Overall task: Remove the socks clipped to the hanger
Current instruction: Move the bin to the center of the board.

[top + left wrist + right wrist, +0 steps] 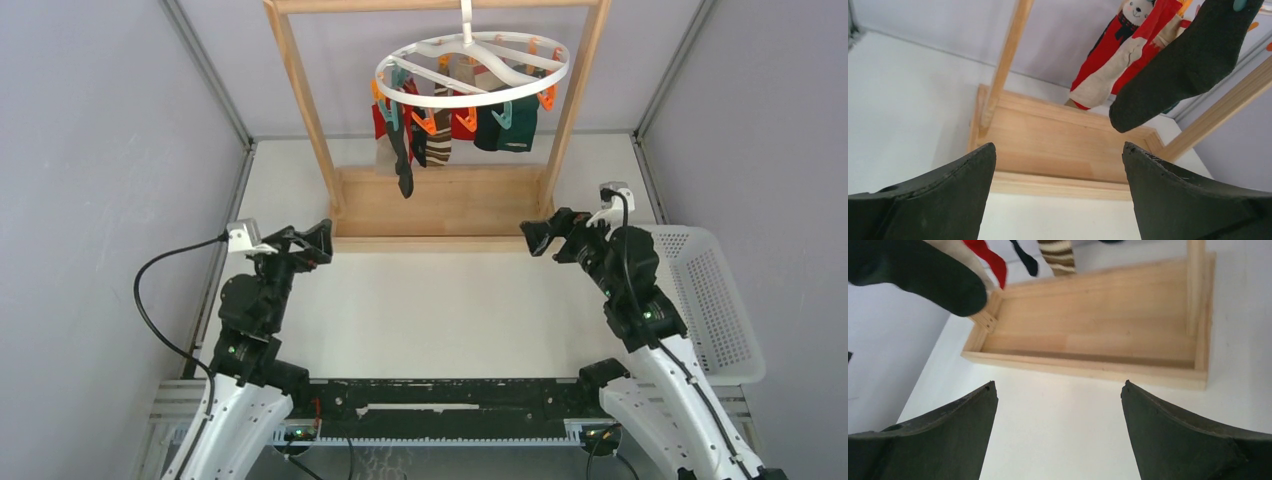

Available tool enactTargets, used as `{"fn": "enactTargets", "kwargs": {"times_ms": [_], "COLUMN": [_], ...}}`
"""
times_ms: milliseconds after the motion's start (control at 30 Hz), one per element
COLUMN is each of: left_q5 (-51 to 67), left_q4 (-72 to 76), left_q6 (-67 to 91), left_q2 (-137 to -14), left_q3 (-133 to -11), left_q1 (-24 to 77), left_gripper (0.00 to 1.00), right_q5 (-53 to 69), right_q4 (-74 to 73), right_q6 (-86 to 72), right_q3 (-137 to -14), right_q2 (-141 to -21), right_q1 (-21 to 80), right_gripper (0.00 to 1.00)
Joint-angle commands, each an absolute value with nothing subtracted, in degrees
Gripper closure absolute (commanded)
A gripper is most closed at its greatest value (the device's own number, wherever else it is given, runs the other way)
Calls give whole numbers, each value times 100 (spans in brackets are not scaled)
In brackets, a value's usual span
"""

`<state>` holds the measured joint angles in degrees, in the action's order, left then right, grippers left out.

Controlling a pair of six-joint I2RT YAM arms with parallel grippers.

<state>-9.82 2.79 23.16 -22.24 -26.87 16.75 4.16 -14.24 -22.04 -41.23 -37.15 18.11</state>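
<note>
The round white hanger [470, 72] hangs by its hook from the top bar of a wooden rack, with orange and teal clips round its ring. Several socks [440, 135] dangle from it: red, black, brown-and-cream striped, dark green. My left gripper [322, 242] stands open, high above the table and to the left of the rack's base. In the left wrist view a black sock [1188, 65] and a red sock with a white figure [1118, 45] hang above its open fingers. My right gripper [535, 238] stands open to the right of the base, a dark sock [923, 275] above it.
The wooden rack [440, 205] has two uprights and a flat tray-like base at the back of the table. A white perforated basket [712, 300] sits at the right, beside the right arm. Grey walls close in both sides.
</note>
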Motion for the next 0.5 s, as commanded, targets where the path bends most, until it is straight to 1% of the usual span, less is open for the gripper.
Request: {"fn": "enactTargets", "kwargs": {"times_ms": [0,67,133,167,200,267,400,467], "left_q5": [-648,-516,-480,-483,-525,-672,-619,-730], "left_q4": [-808,-1004,-1230,-1323,-1408,-1571,-1849,-1917], "left_q6": [3192,3354,3409,3379,3349,3362,3339,3568], "left_q2": [-2548,-2751,-2958,-3067,-3155,-3332,-3717,-3818], "left_q3": [-3426,-3575,-3736,-3808,-3881,-3988,-4150,-4070], "left_q1": [1697,1697,1698,1698,1698,1696,1690,1684], "left_gripper": [0,0,0,0,0,0,0,0], "right_q5": [1495,2419,3216,3530,3534,3060,1330,814], "right_q4": [-2862,-2942,-2950,-2981,-3085,-3325,-3859,-4011], "right_q6": [-2679,-2573,-2415,-2316,-2278,-2221,-2134,-2201], "right_q3": [-4321,-4208,-4134,-4142,-4189,-4354,-4681,-4711], "right_q2": [-3990,-4111,-4256,-4352,-4429,-4494,-4432,-4433], "right_q1": [958,187,-359,-504,-554,-547,-413,-412], "right_gripper": [0,0,0,0,0,1,0,0]}}
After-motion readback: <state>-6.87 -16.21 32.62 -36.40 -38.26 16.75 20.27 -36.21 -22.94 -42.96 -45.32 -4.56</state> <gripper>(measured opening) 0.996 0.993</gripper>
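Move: The bin stands about 34 cm to the right of the right hand, level with it in reach and some 20 cm lower; the rack's wooden base lies about 26 cm ahead, 21 cm left and 25 cm down. From the left hand the bin is roughly 78 cm right, level in reach and 21 cm lower, with the rack's base some 26 cm ahead, 22 cm right and 27 cm down. With its fingers still wide open and empty, the right hand sinks about 9 cm while shifting some 6 cm to its right and a little back, towards the bin and away from the rack's base, its wrist tipping the fingers down by roughly 30 degrees. The left hand, also open, drops more gently, about half as far, easing slightly right as its fingers tip down some 20 degrees from nearly level. ##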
